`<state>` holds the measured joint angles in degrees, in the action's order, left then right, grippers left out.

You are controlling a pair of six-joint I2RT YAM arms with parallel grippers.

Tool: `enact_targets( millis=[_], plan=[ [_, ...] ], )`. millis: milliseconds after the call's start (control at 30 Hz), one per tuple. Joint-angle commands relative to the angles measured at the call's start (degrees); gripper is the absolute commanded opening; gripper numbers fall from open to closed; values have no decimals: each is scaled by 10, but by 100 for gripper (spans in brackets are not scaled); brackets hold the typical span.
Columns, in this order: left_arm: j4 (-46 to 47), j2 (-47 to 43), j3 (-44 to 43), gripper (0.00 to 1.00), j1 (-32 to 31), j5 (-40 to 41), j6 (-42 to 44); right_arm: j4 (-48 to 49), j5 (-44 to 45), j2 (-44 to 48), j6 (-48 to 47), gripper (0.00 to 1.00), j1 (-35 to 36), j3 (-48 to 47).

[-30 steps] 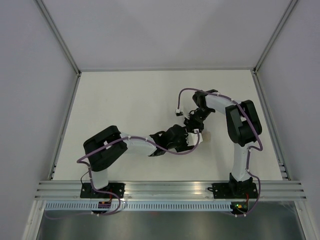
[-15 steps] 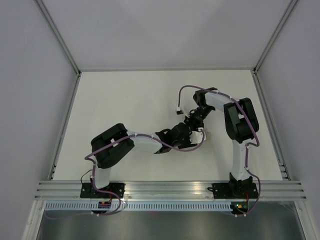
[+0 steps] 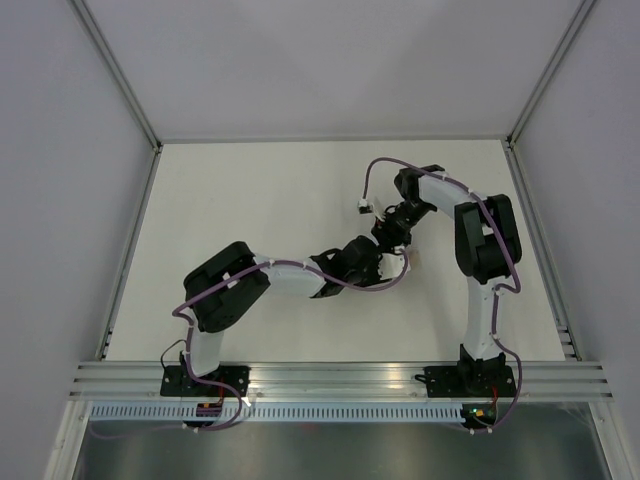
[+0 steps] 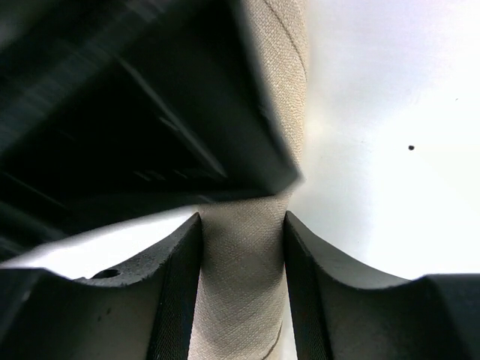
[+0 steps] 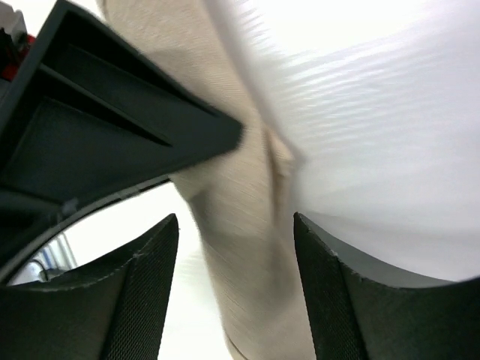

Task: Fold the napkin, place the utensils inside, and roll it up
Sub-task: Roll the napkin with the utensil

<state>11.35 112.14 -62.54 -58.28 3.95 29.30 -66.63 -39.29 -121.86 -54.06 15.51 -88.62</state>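
The napkin is rolled into a tight tan tube; only a pale end [image 3: 411, 260] shows in the top view, under the two grippers. In the left wrist view the roll [image 4: 241, 292] fills the gap between my left gripper's [image 4: 241, 225] fingers, which press on both its sides. In the right wrist view the roll [image 5: 240, 270] runs between my right gripper's [image 5: 234, 221] fingers, with a gap on the left side. My left gripper [image 3: 385, 263] and right gripper [image 3: 393, 240] meet at the roll at mid-table. The utensils are hidden.
The white table [image 3: 250, 200] has raised rails at the left, right and far edges, with grey walls behind. The other arm's dark body crosses the top left of each wrist view. A purple cable [image 3: 372, 175] loops above the right wrist.
Both grippers and the roll have shifted a little toward the far side of the table. The left arm's elbow has shifted a little to the right.
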Motion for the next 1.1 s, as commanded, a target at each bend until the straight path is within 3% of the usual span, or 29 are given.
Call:
enact_targets(
  millis=[0,133,333,733,1067],
  plan=[
    [-49,20,-11,50,4,-22,-17,6,-24,0,-2,69,-25,-53],
    [-64,26,-22,50,7,-25,-37,6,-44,2,30,70,-48,-89],
    [-98,51,-62,51,8,-18,-83,76,-21,27,152,70,-73,-108],
    [-213,122,-197,54,6,31,-245,113,47,99,335,71,-151,-96],
    [-237,152,-259,55,-1,57,-356,124,62,188,388,72,-190,28]
  ],
)
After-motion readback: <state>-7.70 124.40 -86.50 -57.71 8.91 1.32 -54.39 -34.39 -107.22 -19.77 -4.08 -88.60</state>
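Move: The rolled napkin is already between my left fingers, its middle about 3 cm to the left of that hand, level fore-and-aft and about 1 cm lower. My opened right hand straddles the roll near its right end: from there the roll's middle lies roughly 9 cm to the left and about 1 cm below, and the right end some 3 cm to the right. My right hand, fingers already open, comes free of the roll and sweeps some 11 cm forward while rising about 9 cm, then swings 11 cm to the right and eases slightly back, turning nearly 50 degrees clockwise. My left hand keeps the roll between its fingers and drags it about 4 cm right and a little forward, turning some 25 degrees counter-clockwise and tipping its fingers steeper. ##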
